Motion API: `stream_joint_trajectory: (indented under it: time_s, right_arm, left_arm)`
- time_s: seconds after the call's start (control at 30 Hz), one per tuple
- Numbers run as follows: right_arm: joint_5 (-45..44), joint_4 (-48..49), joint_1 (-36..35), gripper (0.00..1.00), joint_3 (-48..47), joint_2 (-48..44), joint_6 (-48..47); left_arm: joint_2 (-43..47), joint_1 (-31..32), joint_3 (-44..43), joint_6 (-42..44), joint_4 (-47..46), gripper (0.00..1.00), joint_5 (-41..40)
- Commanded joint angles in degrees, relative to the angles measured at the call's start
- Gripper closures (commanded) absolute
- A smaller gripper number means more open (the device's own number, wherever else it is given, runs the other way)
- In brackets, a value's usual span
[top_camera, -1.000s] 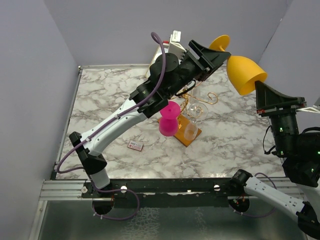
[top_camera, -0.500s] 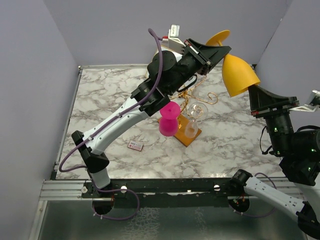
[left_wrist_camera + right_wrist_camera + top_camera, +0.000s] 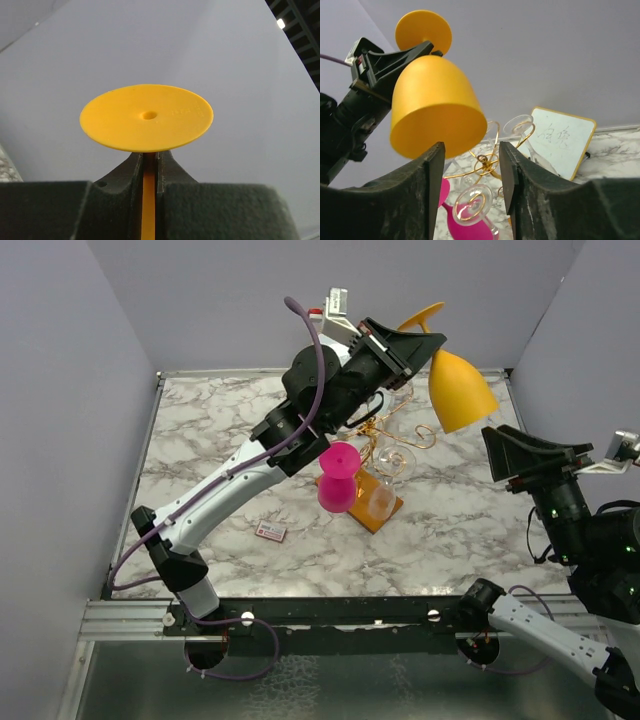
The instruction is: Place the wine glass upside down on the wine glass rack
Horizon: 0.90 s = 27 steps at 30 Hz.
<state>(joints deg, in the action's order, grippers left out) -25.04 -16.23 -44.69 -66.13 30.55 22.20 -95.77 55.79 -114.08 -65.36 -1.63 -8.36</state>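
The yellow wine glass (image 3: 460,390) hangs high over the back of the table, bowl mouth pointing down and to the right, foot (image 3: 420,315) up. My left gripper (image 3: 418,338) is shut on its stem. In the left wrist view the stem (image 3: 148,200) runs between the closed jaws, with the round foot (image 3: 146,117) just past them. My right gripper (image 3: 497,458) is open, just below and to the right of the bowl and apart from it; the bowl (image 3: 435,105) sits above its left finger (image 3: 436,172). The wine glass rack (image 3: 385,435) stands beneath, on its wooden base (image 3: 372,512).
A pink glass (image 3: 338,480) and clear glasses (image 3: 395,462) hang upside down on the rack. A gold-framed whiteboard (image 3: 560,140) leans at the back wall. A small box (image 3: 271,531) lies on the marble table (image 3: 220,440). Grey walls close in on the left, back and right.
My right gripper has let go of the yellow bowl, opened and dropped away. My left gripper has shut on the stem and carried the glass left and slightly up, towards the rack.
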Motion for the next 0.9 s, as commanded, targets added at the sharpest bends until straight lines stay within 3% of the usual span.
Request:
stream_joint_trajectory:
  time_s: [0.0, 0.2, 0.47, 0.67, 0.87]
  right_arm:
    - [6.5, -8.9, -0.3, 0.50, 0.7, -3.3, -0.9]
    - [7.8, -15.0, -0.3, 0.50, -3.6, -2.8, 0.8]
    - [4.7, -25.3, -0.3, 0.52, -20.6, 8.3, 10.6]
    - [5.5, -27.8, -0.3, 0.52, -25.6, 13.4, 19.6]
    - [6.9, -28.9, -0.3, 0.52, -31.4, 17.4, 21.4]
  left_arm:
    - [4.1, -1.2, 1.1, 6.5, -3.5, 1.00, -3.9]
    - [6.9, -1.2, 5.2, 15.7, -10.3, 1.00, -4.4]
    - [8.0, -1.2, 7.4, 33.9, -17.0, 1.00, 5.2]
    - [8.4, -1.1, 9.1, 48.2, -21.6, 1.00, 16.8]
    - [9.1, -0.9, 11.6, 58.9, -24.1, 1.00, 26.0]
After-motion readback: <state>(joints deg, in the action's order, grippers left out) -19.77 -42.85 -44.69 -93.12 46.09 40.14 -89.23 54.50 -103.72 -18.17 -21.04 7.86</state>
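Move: The left hand holds the yellow wine glass by its stem. The rack's free right-hand hook lies some 5 cm ahead of it, 4 cm to its right and 26 cm below; the rack's hub is about 6 cm ahead and 4 cm left at that height. The clear glass hanging nearest is level ahead, 1 cm left, the pink glass 1 cm ahead, 9 cm left, both 34 cm down. From the right hand the hook is about 14 cm ahead, 4 cm left and 17 cm below. Leftward and slightly upward first, about 4 cm, then back some 3 cm, the left hand carries the yellow glass high above the rack, rolling about 50 degrees to bring its foot over its bowl while the fingers keep pinching the stem. The right hand, empty and half open, dips back and down, then rises about 5 cm and eases left and forward, its fingertips tipping down. ##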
